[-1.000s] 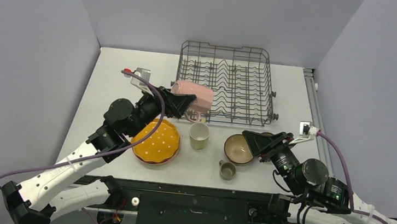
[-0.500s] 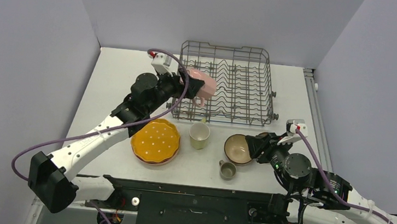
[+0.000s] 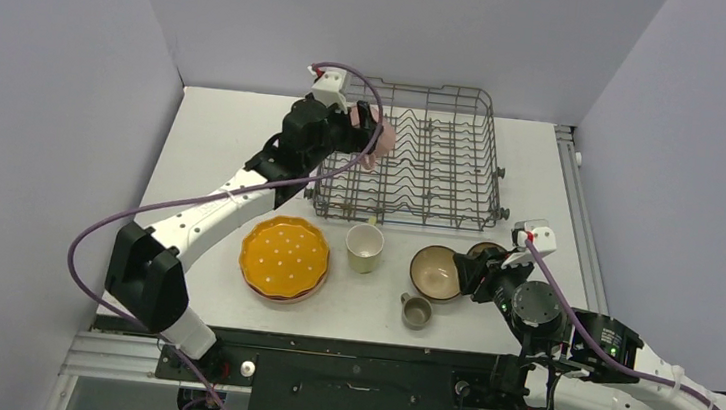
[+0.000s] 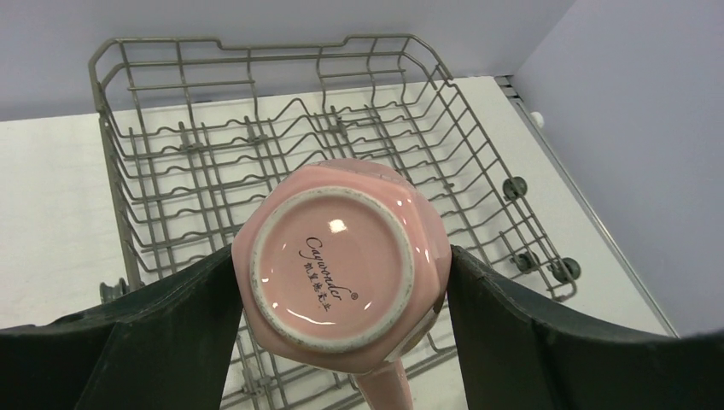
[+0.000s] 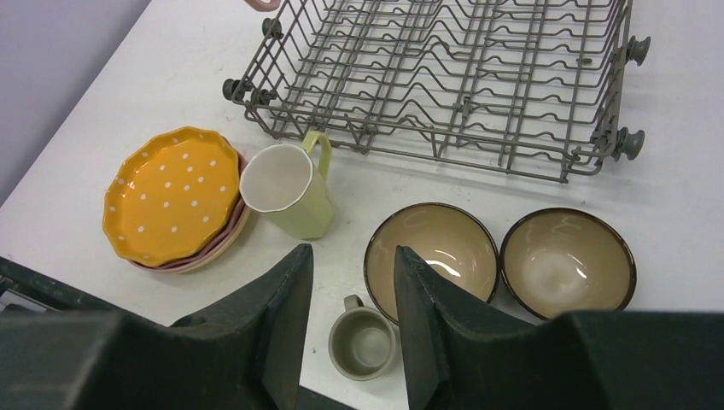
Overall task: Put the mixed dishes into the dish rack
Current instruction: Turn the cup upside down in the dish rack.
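Note:
My left gripper (image 3: pixel 366 133) (image 4: pixel 341 278) is shut on the pink mug (image 3: pixel 379 138) (image 4: pixel 335 265), base toward the wrist camera, held above the left part of the dish rack (image 3: pixel 491 167) (image 4: pixel 213 128) (image 5: pixel 444 85). On the table lie the orange dotted plate (image 3: pixel 284 256) (image 5: pixel 171 192) stacked on the pink plate (image 5: pixel 224 243), the pale yellow mug (image 3: pixel 365 247) (image 5: pixel 286 192), the small grey-olive cup (image 3: pixel 416 312) (image 5: pixel 363 343) and two brown bowls (image 5: pixel 431 252) (image 5: pixel 568 260). My right gripper (image 3: pixel 468 272) (image 5: pixel 350 256) hovers open above the cup and the left bowl (image 3: pixel 436 272), holding nothing.
The rack holds no dishes among its tines. Grey walls close in the table at left, back and right. The right arm partly covers the second bowl (image 3: pixel 485 247) in the top view.
The left arm carried the pink mug from the rack's near left corner down and back over the rack's left side. The right gripper shifted slightly by the bowls.

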You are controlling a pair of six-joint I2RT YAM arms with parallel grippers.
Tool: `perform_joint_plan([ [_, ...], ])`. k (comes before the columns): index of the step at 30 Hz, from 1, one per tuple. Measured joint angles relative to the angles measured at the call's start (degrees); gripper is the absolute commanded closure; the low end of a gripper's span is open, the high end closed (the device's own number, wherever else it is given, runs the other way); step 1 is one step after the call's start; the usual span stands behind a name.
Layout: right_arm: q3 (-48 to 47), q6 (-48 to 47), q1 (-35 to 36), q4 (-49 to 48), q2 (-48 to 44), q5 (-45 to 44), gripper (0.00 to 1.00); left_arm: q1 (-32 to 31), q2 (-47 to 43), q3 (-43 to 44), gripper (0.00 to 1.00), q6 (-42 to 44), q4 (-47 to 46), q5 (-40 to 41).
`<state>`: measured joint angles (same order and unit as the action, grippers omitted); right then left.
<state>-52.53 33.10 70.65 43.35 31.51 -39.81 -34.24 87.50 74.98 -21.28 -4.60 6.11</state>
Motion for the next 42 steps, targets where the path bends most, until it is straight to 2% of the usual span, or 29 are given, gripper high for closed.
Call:
perform_joint_plan([
  [16, 3.10, -2.71, 0.00, -2.64, 0.28, 3.67, 0.64, 2.97, 21.84, 20.33, 1.00, 8.92, 7.28, 4.50],
  [42, 10.88, -0.11, -0.11, -9.64, 2.08, 5.90, 0.64, 7.21, 47.91, 47.39, 1.00, 15.61, 18.34, 9.62],
])
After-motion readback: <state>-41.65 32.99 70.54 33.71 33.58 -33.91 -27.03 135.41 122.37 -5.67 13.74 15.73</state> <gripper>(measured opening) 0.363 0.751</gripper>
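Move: The left hand holds the pink cup by its body, bottom towards the wrist; its place in the far-left part of the dish rack lies about 20 cm ahead, 2 cm left and 20 cm below. The rack's left side stands some 6 cm left of that spot. The green cup is roughly 7 cm back and 4 cm right of the hand, the yellow plates 11 cm back and 16 cm left. For the right hand that spot lies some 46 cm ahead and 24 cm left. The left hand keeps its grip on the pink cup and carries it about 19 cm forward over the rack and some 15 cm down towards the far-left part, level at first and more steeply downward near the end, while the wrist rolls its left side up and dips the fingers so the cup's mouth tips towards the rack floor. The empty right hand, its opening unchanged, sinks about 5 cm and drifts a little left above the bowls and the small grey cup. ##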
